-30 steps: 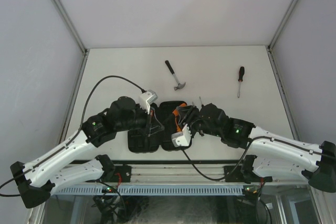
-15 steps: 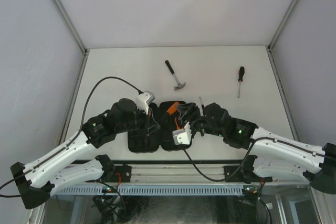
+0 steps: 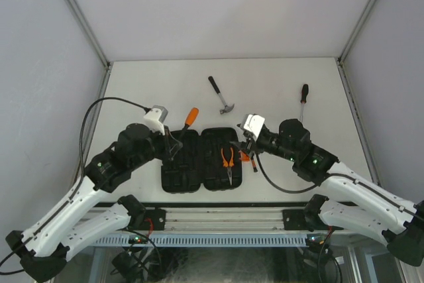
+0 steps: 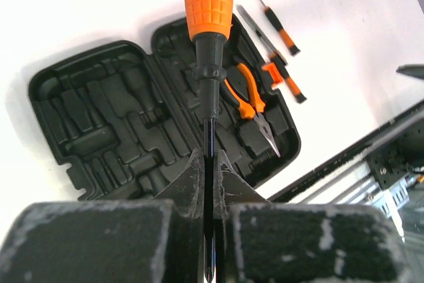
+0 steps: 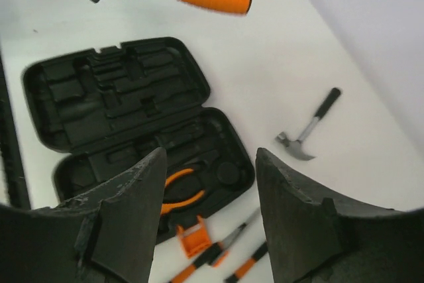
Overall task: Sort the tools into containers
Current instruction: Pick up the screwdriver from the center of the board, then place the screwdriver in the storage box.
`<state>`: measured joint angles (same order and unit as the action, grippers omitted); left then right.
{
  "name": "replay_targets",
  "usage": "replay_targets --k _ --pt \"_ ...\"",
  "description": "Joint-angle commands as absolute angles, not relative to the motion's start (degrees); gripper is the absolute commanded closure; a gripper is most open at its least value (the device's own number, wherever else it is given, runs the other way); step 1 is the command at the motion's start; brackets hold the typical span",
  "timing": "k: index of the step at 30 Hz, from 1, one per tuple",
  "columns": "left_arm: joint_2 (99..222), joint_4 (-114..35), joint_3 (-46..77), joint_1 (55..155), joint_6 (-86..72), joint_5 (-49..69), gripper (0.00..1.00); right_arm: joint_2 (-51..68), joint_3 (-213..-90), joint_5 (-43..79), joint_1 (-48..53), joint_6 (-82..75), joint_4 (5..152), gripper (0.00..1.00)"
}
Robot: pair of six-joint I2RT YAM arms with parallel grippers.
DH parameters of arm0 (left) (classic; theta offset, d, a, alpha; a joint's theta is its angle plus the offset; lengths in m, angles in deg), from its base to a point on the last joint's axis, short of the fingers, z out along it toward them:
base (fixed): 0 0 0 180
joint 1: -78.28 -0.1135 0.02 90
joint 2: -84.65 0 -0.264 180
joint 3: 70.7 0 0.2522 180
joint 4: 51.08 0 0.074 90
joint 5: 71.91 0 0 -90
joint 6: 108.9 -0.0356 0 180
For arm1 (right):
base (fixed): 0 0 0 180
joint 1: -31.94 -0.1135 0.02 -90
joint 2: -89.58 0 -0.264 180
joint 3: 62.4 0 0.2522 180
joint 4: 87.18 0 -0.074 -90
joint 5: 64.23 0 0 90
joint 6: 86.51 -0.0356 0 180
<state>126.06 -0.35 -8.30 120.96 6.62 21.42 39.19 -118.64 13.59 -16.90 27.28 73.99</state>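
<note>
The black tool case [image 3: 180, 164] lies open in front of both arms, its two halves side by side. Orange-handled pliers [image 3: 227, 162] rest in the right half. My left gripper [image 3: 174, 142] hovers over the left half, shut on the steel shaft of an orange-handled screwdriver [image 3: 191, 116]; the wrist view shows that shaft pinched between the jaws [image 4: 211, 164]. My right gripper [image 5: 211, 157] is open and empty above the case's right edge. Slim black-and-orange screwdrivers [image 4: 281, 74] lie beside the orange latch [image 5: 193, 238]. A claw hammer [image 3: 224, 97] and a longer black-handled screwdriver [image 3: 303, 101] lie farther back.
White walls close in the table on three sides. The metal rail [image 3: 218, 218] with the arm bases runs along the near edge. A black cable [image 3: 106, 107] loops over the left arm.
My right gripper opened, let go of the orange-handled screwdriver and drew back to the right. My left arm swung left with the orange-handled screwdriver.
</note>
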Motion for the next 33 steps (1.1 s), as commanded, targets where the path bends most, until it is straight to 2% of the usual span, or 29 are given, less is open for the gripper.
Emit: replay_targets --k 1,2,3,4,5,11,18,30,33 --pt "123.41 -3.22 -7.94 117.63 7.60 22.73 1.00 40.36 -117.78 5.07 -14.93 7.65 80.74 0.38" --pt "123.29 -3.11 -7.90 117.17 7.76 23.21 1.00 40.31 -117.53 4.40 -14.91 4.91 82.19 0.32" --pt "123.07 -3.03 -7.94 116.75 7.94 23.50 1.00 40.16 -117.14 3.28 -14.91 2.37 83.96 0.21" --pt "122.95 -3.02 -8.07 116.37 8.06 23.60 1.00 39.99 -116.71 2.36 -14.95 0.22 85.47 0.04" --pt "122.84 -3.04 -8.14 116.00 8.20 23.58 1.00 39.69 -116.64 2.05 -14.99 -1.61 86.01 0.01" --pt "122.08 -3.21 -8.17 115.16 8.37 23.87 1.00 36.53 -119.21 12.79 -12.73 -21.03 79.27 0.00" --pt "120.44 -4.78 -9.28 114.64 8.40 24.64 1.00 33.69 -122.69 19.45 -9.52 -28.62 69.97 0.00" --pt "118.50 -5.26 -9.12 113.97 7.65 24.88 1.00 32.74 -121.72 14.80 -0.92 -41.37 83.55 0.00" --pt "118.34 -5.22 -9.10 113.97 7.77 24.87 1.00 30.64 -121.78 13.56 -1.39 -47.28 88.62 0.04"
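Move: The small black-and-orange screwdriver, the likely aim, lies about 10 cm ahead of the empty right hand, 7 cm to its right and some 19 cm below. The utility knife is about 5 cm ahead and 5 cm right of that hand, the pliers in the case level with it and 4 cm left, and the hammer roughly 28 cm ahead and 6 cm left, all about as low. From the left hand the small screwdriver is some 12 cm ahead and 24 cm right. The small screwdriver is approached from high above: the right hand opens from half to fully wide, draws back about 2 cm, then reaches forward and somewhat right, dipping 3 cm and rising level again, rolling some 70 degrees clockwise seen along its fingers. The left hand, keeping its pinch on the big orange screwdriver's shaft, shifts about 3 cm left and 3 cm up. ##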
